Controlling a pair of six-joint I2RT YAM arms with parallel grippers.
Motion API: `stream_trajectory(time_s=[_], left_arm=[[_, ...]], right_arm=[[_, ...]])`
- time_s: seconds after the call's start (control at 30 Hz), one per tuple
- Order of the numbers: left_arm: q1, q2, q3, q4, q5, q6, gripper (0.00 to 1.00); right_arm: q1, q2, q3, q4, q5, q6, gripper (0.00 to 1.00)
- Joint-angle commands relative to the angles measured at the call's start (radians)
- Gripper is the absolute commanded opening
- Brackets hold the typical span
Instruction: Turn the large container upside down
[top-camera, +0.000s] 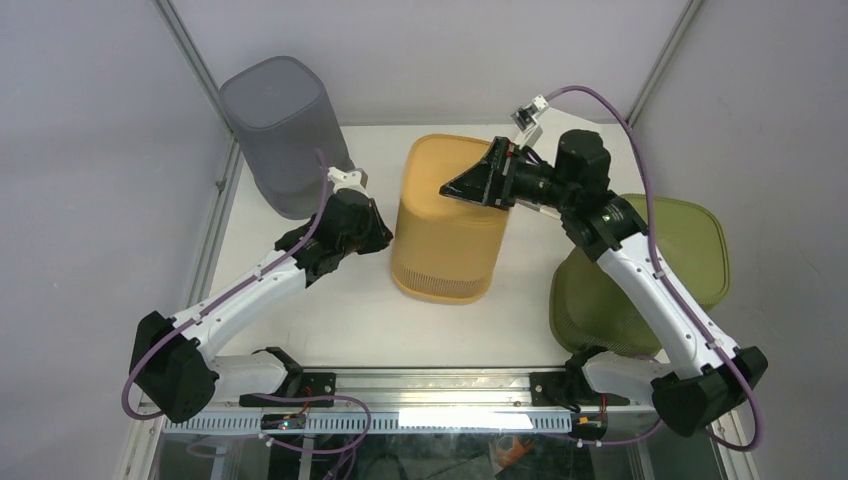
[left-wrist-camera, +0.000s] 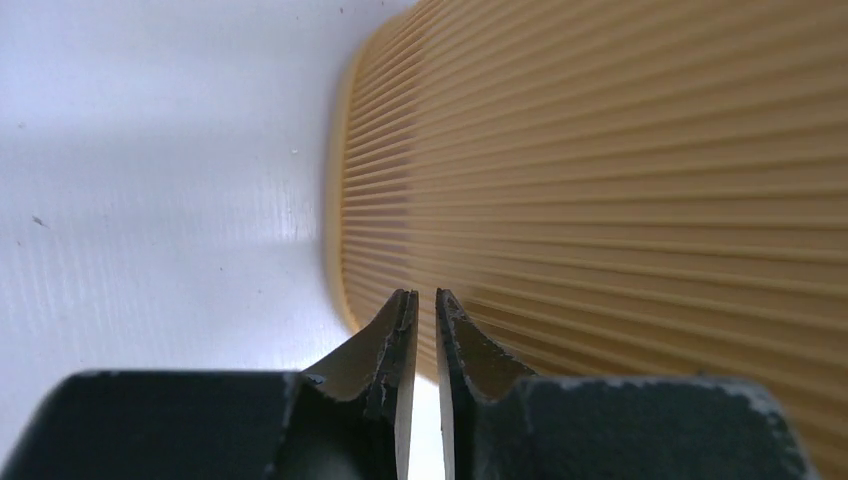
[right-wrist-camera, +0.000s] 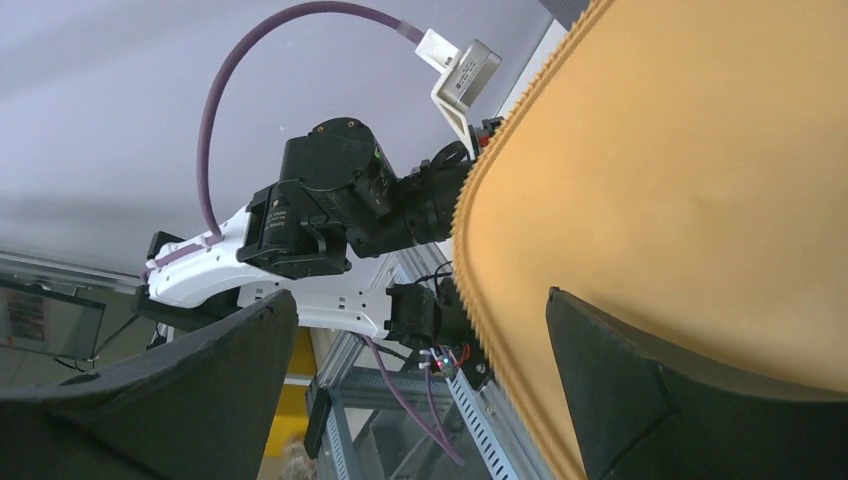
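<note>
The orange ribbed container (top-camera: 445, 245) stands in the middle of the table with a flat closed face on top. My left gripper (top-camera: 378, 236) is shut and empty, close beside its left wall. In the left wrist view the tips (left-wrist-camera: 425, 297) point at the ribbed wall (left-wrist-camera: 620, 150) near its lower edge; I cannot tell whether they touch. My right gripper (top-camera: 462, 186) is wide open just over the container's flat top. In the right wrist view the gripper (right-wrist-camera: 420, 350) straddles the rim of that flat face (right-wrist-camera: 680, 170), holding nothing.
A grey ribbed container (top-camera: 285, 130) stands at the back left, behind my left arm. An olive-green container (top-camera: 690, 250) sits at the right, partly hidden by my right arm. White enclosure walls stand close on the left, back and right.
</note>
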Motion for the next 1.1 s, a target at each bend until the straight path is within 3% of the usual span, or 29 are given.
stream_trajectory(time_s=[0.0, 0.27, 0.4, 0.53, 0.7, 0.87, 1.07], left_arm=[[-0.004, -0.009, 0.005, 0.05, 0.034, 0.007, 0.15], [-0.004, -0.053, 0.072, -0.01, 0.024, 0.043, 0.25], [-0.004, -0.174, 0.088, -0.023, 0.075, 0.083, 0.38], [-0.003, -0.296, 0.065, -0.042, 0.153, 0.133, 0.51], [-0.002, -0.383, 0.032, -0.081, 0.181, 0.131, 0.62], [-0.004, -0.386, 0.012, -0.082, 0.184, 0.1, 0.68], [-0.004, -0.395, 0.003, -0.083, 0.188, 0.072, 0.77]], right_arm=[[0.014, 0.016, 0.103, -0.022, 0.019, -0.043, 1.0], [0.015, -0.054, 0.291, -0.41, 0.265, -0.313, 1.0], [0.015, -0.165, 0.18, -0.525, 0.296, -0.422, 0.99], [0.014, -0.249, 0.017, -0.535, 0.148, -0.427, 1.0], [0.026, -0.238, -0.106, -0.457, 0.163, -0.375, 0.99], [0.029, -0.091, -0.139, -0.183, 0.234, -0.268, 1.0], [0.024, 0.197, 0.039, 0.041, 0.587, -0.148, 0.99]])
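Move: The yellow large container's middle lies about 11 cm to the left hand's right and 5 cm ahead, near its height. The grey container is about 23 cm ahead of that hand and 18 cm left. From the right hand, the yellow container's middle is about 7 cm ahead, 2 cm right and 22 cm below; the green container is roughly 36 cm right and 5 cm back, the white basket 28 cm right and 22 cm ahead. Right hand draws back-right off the yellow container's top, then sinks about 17 cm; left rises 10 cm, opening. ##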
